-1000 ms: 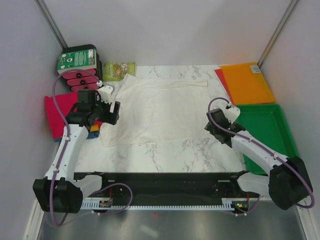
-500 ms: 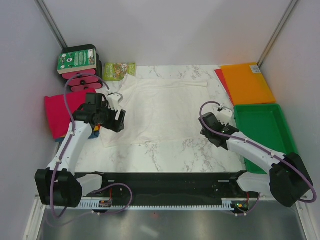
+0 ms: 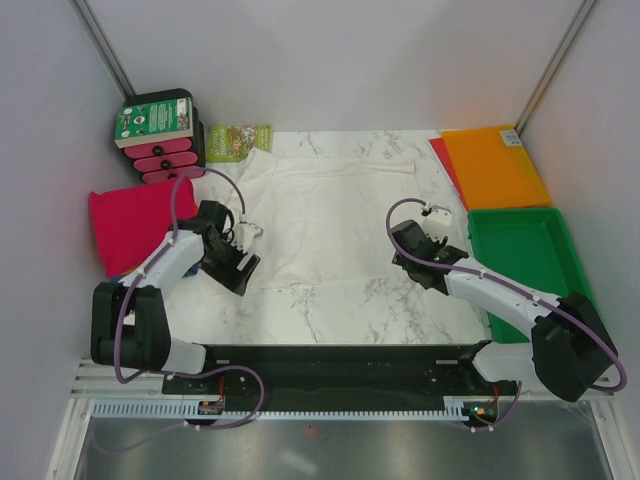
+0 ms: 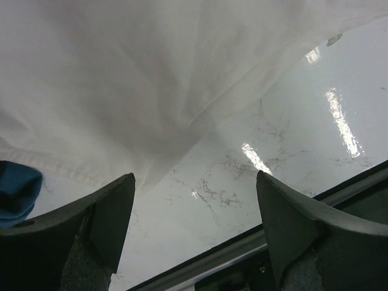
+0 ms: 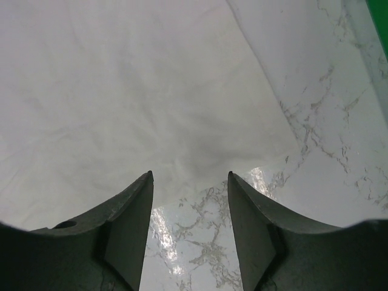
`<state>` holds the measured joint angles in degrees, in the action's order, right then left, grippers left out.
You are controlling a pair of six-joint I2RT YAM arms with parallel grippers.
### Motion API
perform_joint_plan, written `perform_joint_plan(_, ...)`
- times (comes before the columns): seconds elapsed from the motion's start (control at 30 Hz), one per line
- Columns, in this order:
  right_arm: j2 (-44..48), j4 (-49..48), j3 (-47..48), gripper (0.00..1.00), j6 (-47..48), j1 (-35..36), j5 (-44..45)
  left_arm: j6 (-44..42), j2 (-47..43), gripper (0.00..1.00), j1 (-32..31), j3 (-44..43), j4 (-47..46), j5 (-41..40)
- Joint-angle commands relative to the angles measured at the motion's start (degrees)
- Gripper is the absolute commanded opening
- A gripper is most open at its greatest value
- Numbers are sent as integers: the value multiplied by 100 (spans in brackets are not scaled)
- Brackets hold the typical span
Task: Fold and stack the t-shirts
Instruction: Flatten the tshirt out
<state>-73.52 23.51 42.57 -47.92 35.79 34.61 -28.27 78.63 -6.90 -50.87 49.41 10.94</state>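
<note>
A thin white t-shirt (image 3: 320, 212) lies spread flat on the marble table, its near hem facing the arms. My left gripper (image 3: 243, 270) is low over the shirt's near left corner (image 4: 151, 170). It is open, with the shirt's corner between its fingers (image 4: 195, 176). My right gripper (image 3: 402, 250) is at the near right corner, also open, the hem (image 5: 200, 157) just ahead of its fingertips (image 5: 190, 173). A folded magenta t-shirt (image 3: 135, 225) lies at the left. A bit of blue cloth (image 4: 18, 189) shows at the left edge of the left wrist view.
A flat orange sheet (image 3: 495, 165) lies over a red one at the back right, a green tray (image 3: 560, 290) in front of it. A black box with pink parts (image 3: 160, 135) and a green packet (image 3: 238, 140) stand at the back left. A black rail (image 3: 320, 355) borders the near edge.
The left gripper has swung down and nearer, from the shirt's left side to its near left corner. The right gripper has moved left to the near right corner.
</note>
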Motion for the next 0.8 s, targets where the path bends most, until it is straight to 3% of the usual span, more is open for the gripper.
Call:
perform_joint_plan(0.0, -66, -188, 217, 60, 116, 33, 151, -232, 529, 85, -75, -1, -300, -162)
perform_joint_plan(0.07, -84, -189, 226, 60, 134, 42, 169, -153, 802, 82, -154, -54, -388, -145)
perform_joint_plan(0.17, -110, -206, 226, 60, 143, 42, 186, -65, 1031, 64, -268, -151, -476, -171)
perform_joint_plan(0.2, -119, -197, 226, 60, 143, 42, 204, -47, 1075, 53, -295, -195, -493, -197)
perform_joint_plan(0.23, -119, -197, 217, 60, 151, 42, 213, -29, 1180, 50, -330, -212, -528, -232)
perform_joint_plan(0.47, -110, -320, 120, 60, 160, 60, 160, 15, 1392, 50, -365, -134, -879, -434)
perform_joint_plan(0.57, -75, -338, 50, 60, 160, 68, 134, 6, 1366, 18, -374, -46, -1029, -478)
perform_joint_plan(0.6, -66, -355, 33, 60, 160, 68, 125, 15, 1357, 2, -374, -37, -1073, -496)
perform_joint_plan(0.77, -5, -364, -11, 60, 178, 86, 107, 23, 927, 2, -374, -1, -1100, -374)
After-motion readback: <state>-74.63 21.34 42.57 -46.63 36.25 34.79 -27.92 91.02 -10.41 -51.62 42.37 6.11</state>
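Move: The t-shirt's near edge, close to its near left corner, lies some 5 cm below the left hand and about 2 cm ahead, neither left nor right of it; the corner itself is about 6 cm to the hand's left and roughly 1 cm ahead. The folded pile stands some 20 cm left and 13 cm ahead. From the right hand, that same bit of edge is about 36 cm to the left, 4 cm back and 7 cm below. The t-shirt's near edge by its left corner is pinched by the left hand, which sinks about 4.5 cm onto the cloth, its wide-open fingers pointing down and starting to close on the way. Once low, the hand slides some 2 cm forward, into the shirt, as the fingers shut fully on a bunch of fabric. ##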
